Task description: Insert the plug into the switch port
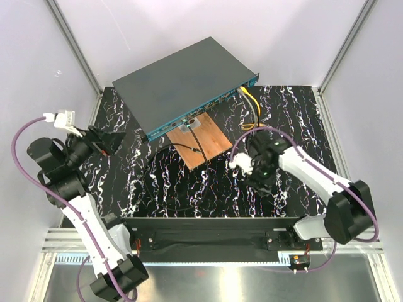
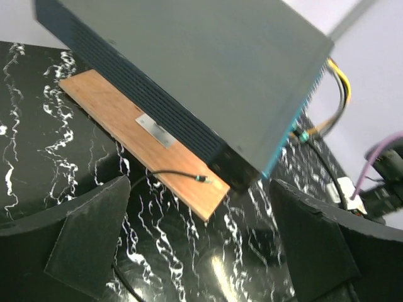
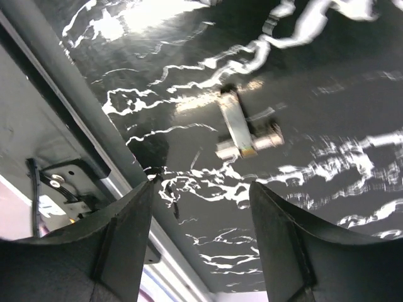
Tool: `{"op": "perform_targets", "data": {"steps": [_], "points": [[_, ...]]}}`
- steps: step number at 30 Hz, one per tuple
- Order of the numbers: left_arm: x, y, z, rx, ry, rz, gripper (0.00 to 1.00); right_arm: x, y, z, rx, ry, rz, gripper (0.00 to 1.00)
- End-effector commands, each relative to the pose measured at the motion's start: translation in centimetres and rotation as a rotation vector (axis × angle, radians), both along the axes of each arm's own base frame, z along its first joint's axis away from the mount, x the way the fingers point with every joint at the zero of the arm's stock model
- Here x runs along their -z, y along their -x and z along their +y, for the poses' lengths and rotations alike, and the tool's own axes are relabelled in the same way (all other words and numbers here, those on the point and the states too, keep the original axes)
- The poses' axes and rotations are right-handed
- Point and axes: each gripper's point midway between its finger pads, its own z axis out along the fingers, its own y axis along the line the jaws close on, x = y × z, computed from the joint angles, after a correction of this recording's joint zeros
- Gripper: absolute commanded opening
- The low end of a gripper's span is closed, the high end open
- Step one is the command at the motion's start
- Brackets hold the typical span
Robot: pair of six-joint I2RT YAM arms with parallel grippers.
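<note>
The switch [image 1: 182, 82] is a flat dark grey box at the back of the mat, its teal port face [image 1: 208, 108] turned to the front right. In the left wrist view the switch [image 2: 208, 69] fills the upper half. A thin black cable ends in a small plug [image 2: 203, 180] that lies loose on the copper board [image 2: 126, 119], just in front of the switch. My left gripper [image 1: 116, 141] hovers open left of the board, nothing between its fingers [image 2: 94, 239]. My right gripper [image 1: 259, 179] stands open over the mat to the right, empty.
A yellow cable [image 1: 252, 104] runs from the switch's right end. The copper board [image 1: 200, 141] partly sits under the switch's front edge. A metal rail [image 3: 75, 126] borders the mat's near edge. A pale blurred shape [image 3: 242, 129] shows on the glossy mat.
</note>
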Motion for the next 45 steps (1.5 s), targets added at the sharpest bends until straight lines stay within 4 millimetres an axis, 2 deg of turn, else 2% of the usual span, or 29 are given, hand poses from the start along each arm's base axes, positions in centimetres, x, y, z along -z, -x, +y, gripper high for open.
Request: {"op": "perform_targets", "data": {"steps": [1, 9, 15, 23, 26, 29, 30, 31, 32, 33, 34, 36, 37, 39, 40, 41, 42, 43, 44, 45], "points": [[-1.0, 1.4, -1.6, 0.094, -0.092, -0.066, 0.98, 1.5, -0.9, 0.5, -0.088, 0.072, -0.042, 0.68], [-3.0, 2.3, -3.4, 0.153, -0.204, -0.154, 0.98, 4.2, -2.3, 1.4, -0.14, 0.141, -0.042, 0.66], [-3.5, 2.2, -3.6, 0.154, -0.226, -0.176, 0.98, 6.3, -3.8, 2.0, -0.142, 0.16, -0.084, 0.59], [-5.2, 1.8, -3.6, 0.16, -0.216, -0.212, 0.98, 8.5, -3.3, 1.0, -0.174, 0.211, -0.078, 0.55], [-5.8, 1.6, -3.6, 0.152, -0.232, -0.234, 0.98, 8.7, -3.3, 0.8, -0.161, 0.218, -0.09, 0.44], [-6.7, 1.6, -4.1, 0.159, -0.268, -0.265, 0.97, 7.6, -3.7, 1.5, -0.125, 0.182, -0.114, 0.25], [-7.1, 1.3, -3.9, 0.137, -0.302, -0.283, 0.96, 7.0, -3.7, 1.9, -0.117, 0.164, -0.116, 0.18], [-6.9, 0.9, -3.8, 0.136, -0.306, -0.267, 0.96, 5.5, -4.5, 2.7, -0.101, 0.121, -0.151, 0.04], [-7.2, 0.9, -4.4, 0.155, -0.324, -0.278, 0.96, 4.6, -4.5, 2.8, -0.066, 0.112, -0.156, 0.0], [-8.5, 0.8, -4.2, 0.128, -0.367, -0.31, 0.96, 3.6, -4.5, 3.4, -0.05, 0.077, -0.16, 0.0], [-9.0, 0.6, -4.2, 0.123, -0.396, -0.329, 0.96, 1.1, -5.6, 4.4, -0.018, 0.007, -0.208, 0.0], [-10.7, 0.0, -4.4, 0.115, -0.432, -0.369, 0.96, -1.7, -6.1, 4.8, 0.07, -0.072, -0.225, 0.0], [-11.4, -0.1, -4.6, 0.119, -0.441, -0.384, 0.97, -5.1, -7.1, 5.9, 0.105, -0.175, -0.275, 0.0], [-12.1, -1.2, -5.6, 0.148, -0.467, -0.407, 0.98, -8.6, -8.7, 5.1, 0.26, -0.287, -0.302, 0.0], [-13.6, -0.8, -6.4, 0.165, -0.491, -0.448, 0.98, -12.3, -9.5, 5.7, 0.301, -0.413, -0.337, 0.0], [-14.0, -0.9, -7.1, 0.19, -0.516, -0.465, 0.98, -14.3, -10.9, 4.4, 0.449, -0.492, -0.349, 0.0], [-14.1, -2.0, -8.0, 0.207, -0.58, -0.491, 0.99, -16.2, -11.5, 4.1, 0.506, -0.559, -0.366, 0.0], [-15.3, -1.9, -9.1, 0.228, -0.607, -0.52, 0.99, -19.1, -11.6, 4.4, 0.523, -0.657, -0.381, 0.0], [-15.9, -1.5, -11.3, 0.29, -0.62, -0.557, 0.99, -20.8, -12.1, 4.5, 0.6, -0.735, -0.379, 0.0], [-15.3, -3.4, -12.0, 0.288, -0.664, -0.537, 0.99, -22.2, -12.6, 3.6, 0.659, -0.784, -0.394, 0.0]]}}
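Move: The right hand hangs fingers down above the plug it will take, the one lying left to right, which is about 2 cm ahead, 1 cm to its left and 8 cm below. A second plug lies crosswise to it, its middle 2 cm to the right of the first; on the table the yellow cable is some 25 cm ahead and 4 cm left, the wooden board 20 cm ahead and 23 cm left. From the left hand, the first plug is about 49 cm right, 4 cm back and 34 cm below. The right hand sinks about 8 cm, edging some 2 cm forward, pinches the crosswise-lying plug between its fingertips, then lifts it some 25 cm and carries it about 11 cm forward towards the switch, the fingers swinging forward and left as the hand turns clockwise. The left hand, still open and empty, eases back and right, then rises about 14 cm and drifts farther right towards the switch, tipping its fingers up and turning clockwise. ##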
